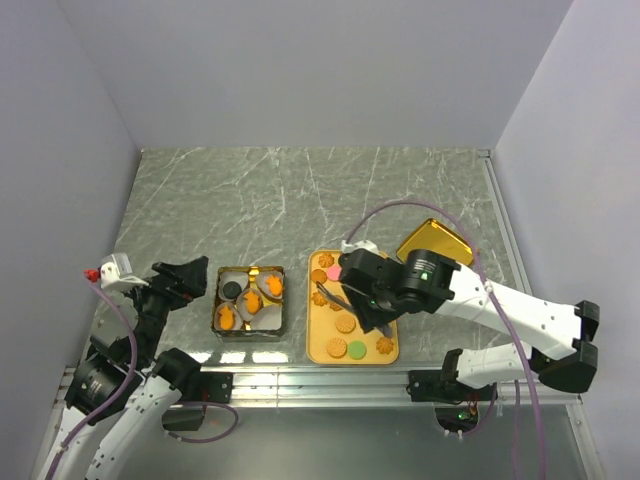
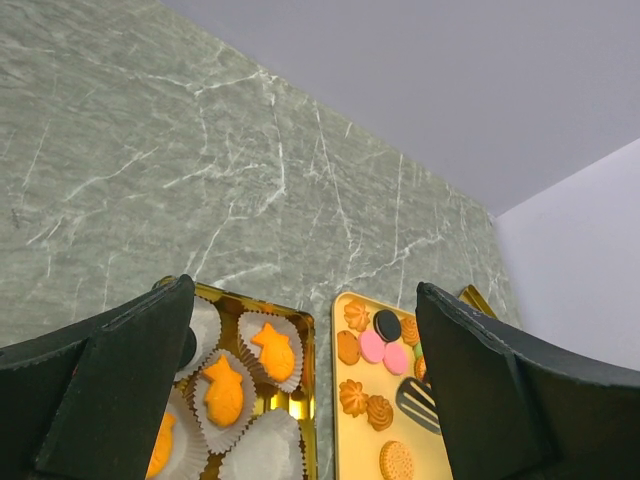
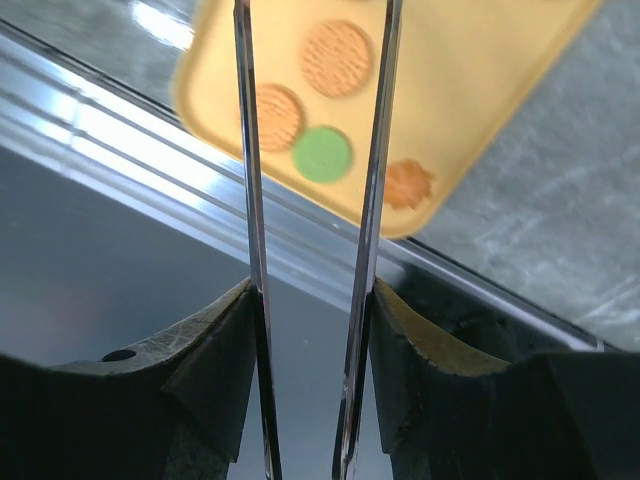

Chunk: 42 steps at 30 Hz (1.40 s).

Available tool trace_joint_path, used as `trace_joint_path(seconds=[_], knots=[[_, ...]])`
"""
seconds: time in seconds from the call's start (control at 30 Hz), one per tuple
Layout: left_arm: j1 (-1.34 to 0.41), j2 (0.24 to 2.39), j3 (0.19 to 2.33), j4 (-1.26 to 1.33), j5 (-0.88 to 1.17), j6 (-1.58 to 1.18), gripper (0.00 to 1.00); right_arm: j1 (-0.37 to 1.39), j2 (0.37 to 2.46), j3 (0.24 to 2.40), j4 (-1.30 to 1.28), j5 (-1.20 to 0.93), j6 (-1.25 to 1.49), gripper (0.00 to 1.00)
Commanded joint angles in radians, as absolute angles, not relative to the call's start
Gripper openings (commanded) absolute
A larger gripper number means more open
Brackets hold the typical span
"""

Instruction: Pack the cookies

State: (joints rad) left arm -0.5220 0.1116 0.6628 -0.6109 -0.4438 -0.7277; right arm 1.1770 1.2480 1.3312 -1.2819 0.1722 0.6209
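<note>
Loose cookies point(image 1: 346, 324), round, flower-shaped, pink and green, lie on a yellow tray point(image 1: 322, 352). To its left stands a gold tin point(image 1: 216, 300) of white paper cups, some holding orange fish-shaped cookies point(image 2: 272, 350). My right gripper point(image 1: 375, 318) hovers over the tray, shut on metal tongs point(image 3: 378, 150) whose two blades run between its fingers; the tongs' slotted tip point(image 2: 420, 400) hangs over the tray's middle. Past the blades I see a green cookie point(image 3: 322, 153) by the tray's point(image 3: 470, 60) near edge. My left gripper point(image 1: 185, 280) stands open left of the tin, empty point(image 2: 305, 290).
A gold lid point(image 1: 435, 240) lies tilted behind the right arm. A metal rail point(image 1: 300, 380) runs along the table's near edge. White walls close in the marbled table point(image 1: 300, 200) on three sides.
</note>
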Motion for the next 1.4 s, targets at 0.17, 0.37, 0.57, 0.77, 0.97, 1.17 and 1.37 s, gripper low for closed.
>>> trace_joint_path(seconds=[0.17,0.37,0.57,0.77,0.97,1.17,1.37], knots=[[-0.529,0.141,0.695,-0.606,-0.460,-0.742,1.00,1.157,1.129,1.204,-1.289,0.158,0.664,0.52],[-0.528,0.147,0.699,-0.612,-0.460,-0.746,0.99,1.155,1.166,1.207,-1.258,0.137,0.652,0.52],[-0.528,0.150,0.701,-0.615,-0.465,-0.752,0.99,1.155,1.229,1.200,-1.252,0.152,0.624,0.52],[-0.528,0.150,0.704,-0.621,-0.472,-0.761,0.99,1.157,1.269,1.192,-1.235,0.124,0.606,0.52],[-0.528,0.137,0.699,-0.620,-0.480,-0.761,0.99,1.157,1.307,1.197,-1.218,0.123,0.589,0.52],[-0.528,0.138,0.706,-0.629,-0.489,-0.769,0.99,1.157,1.338,1.193,-1.209,0.117,0.591,0.51],[-0.529,0.123,0.704,-0.632,-0.499,-0.776,1.00,1.155,1.348,1.187,-1.215,0.124,0.592,0.50]])
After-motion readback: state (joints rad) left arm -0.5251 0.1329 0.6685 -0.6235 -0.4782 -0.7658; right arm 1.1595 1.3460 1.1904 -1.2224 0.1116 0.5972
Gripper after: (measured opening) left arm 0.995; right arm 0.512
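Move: The ridged cookie lies on the tray about 9 cm ahead of my right hand, 7 cm to its left and some 17 cm below. The flower cookie is 4 cm left of the ridged cookie and 1 cm farther out; the big round cookie is 5 cm nearer than the ridged cookie and 2 cm to its right; a pink cookie is about 7 cm straight beyond the ridged cookie. From my left hand the ridged cookie is some 27 cm right, about level ahead, 26 cm down. With my right hand still gripping the tongs, I end their swing from the box with roughly 3 cm more to the right and a little back. Then I ease left again while lowering about 6 cm in all, tilting some 10 degrees so the fingers hang steeper and the parted tong tips dip to either side of the ridged cookie. My grip keeps its opening. ##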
